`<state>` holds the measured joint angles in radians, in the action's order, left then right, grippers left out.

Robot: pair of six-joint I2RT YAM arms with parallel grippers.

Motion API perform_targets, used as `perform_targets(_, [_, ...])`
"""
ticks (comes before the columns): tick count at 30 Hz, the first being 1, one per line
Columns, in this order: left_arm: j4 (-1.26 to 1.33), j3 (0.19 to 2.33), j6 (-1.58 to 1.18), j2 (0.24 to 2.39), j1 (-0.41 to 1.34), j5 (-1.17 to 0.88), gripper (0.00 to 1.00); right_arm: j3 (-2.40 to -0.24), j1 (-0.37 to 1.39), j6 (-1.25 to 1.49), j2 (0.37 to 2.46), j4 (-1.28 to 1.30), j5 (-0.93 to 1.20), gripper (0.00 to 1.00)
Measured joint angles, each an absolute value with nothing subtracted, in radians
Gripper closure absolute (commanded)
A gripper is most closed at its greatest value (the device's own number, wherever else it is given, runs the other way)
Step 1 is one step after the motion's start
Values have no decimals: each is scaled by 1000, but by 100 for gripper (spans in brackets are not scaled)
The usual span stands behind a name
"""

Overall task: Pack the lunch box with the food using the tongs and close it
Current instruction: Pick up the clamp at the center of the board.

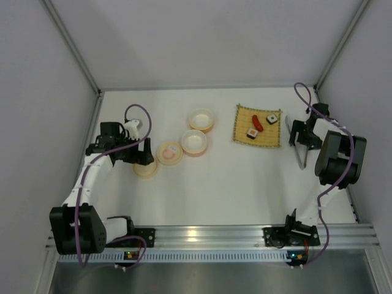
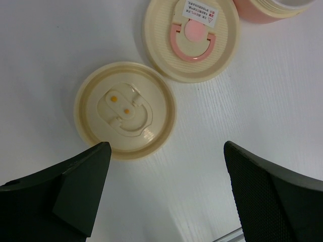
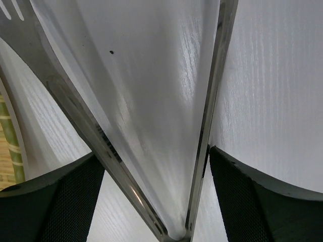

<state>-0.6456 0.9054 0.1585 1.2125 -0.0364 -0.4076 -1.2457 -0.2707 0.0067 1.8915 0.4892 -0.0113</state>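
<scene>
The silver tongs (image 1: 301,158) lie on the table right of the bamboo mat (image 1: 242,124). In the right wrist view the two arms of the tongs (image 3: 75,108) meet in a V near the bottom. My right gripper (image 3: 156,159) straddles them near the hinge, a pad against each arm. The food rests on the mat: a red sausage (image 1: 257,123) and two sushi rolls (image 1: 271,119) (image 1: 252,133). The lunch box is two round bowls, one pink and one orange-yellow, both uncovered. My left gripper (image 2: 166,151) hangs open over bare table, close to a cream lid (image 2: 125,110).
A second cream lid with a pink handle (image 2: 191,38) lies beside the first, touching it. The mat's edge (image 3: 7,136) shows at the left of the right wrist view. Grey walls close in the table on three sides.
</scene>
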Motion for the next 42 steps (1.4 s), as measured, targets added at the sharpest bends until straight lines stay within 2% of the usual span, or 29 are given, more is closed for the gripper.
perform_targets(4, [-642,905,158,1227,-36,-409,2,-1261,-271,-16,1903,492,-2,23])
perform_targets(7, [-640,905,158,1236,-36,-411,2,-1277,-271,-27,1914,491,5,38])
perform_targets(8, [-640,905,158,1237,-36,-411,2,-1280,-271,-32,1917,488,6,46])
perform_targets(11, [-639,905,158,1237,-36,-412,2,-1293,-271,-45,1925,490,15,56])
perform_targets(20, [-638,905,159,1237,-36,-411,2,-1311,-274,-66,1937,497,33,64])
perform_targets(42, [-638,905,165,1192,-36,-422,2,-1354,-325,-188,1765,766,255,69])
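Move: The clamp lies open in a V around the right hand's fingertips, its middle about 3 cm ahead and 2 cm left, at finger height, with its joined end pointing back. The bamboo mat's middle is some 20 cm left and 11 cm ahead. On the mat, the nearest sushi roll lies 13 cm left and 14 ahead, the sausage 21 left and 12 ahead. From the left hand the clamp is roughly 68 cm right, 11 ahead and 11 below. Forward barely 2 cm along the table, the right hand closes its fingers from wide to about a third open and pinches the clamp's two legs together between the pads. It then draws back about 3.5 cm and slightly left while rising some 6.5 cm, turning counter-clockwise about 15 degrees with its left side tipping up, keeping its pinch. ##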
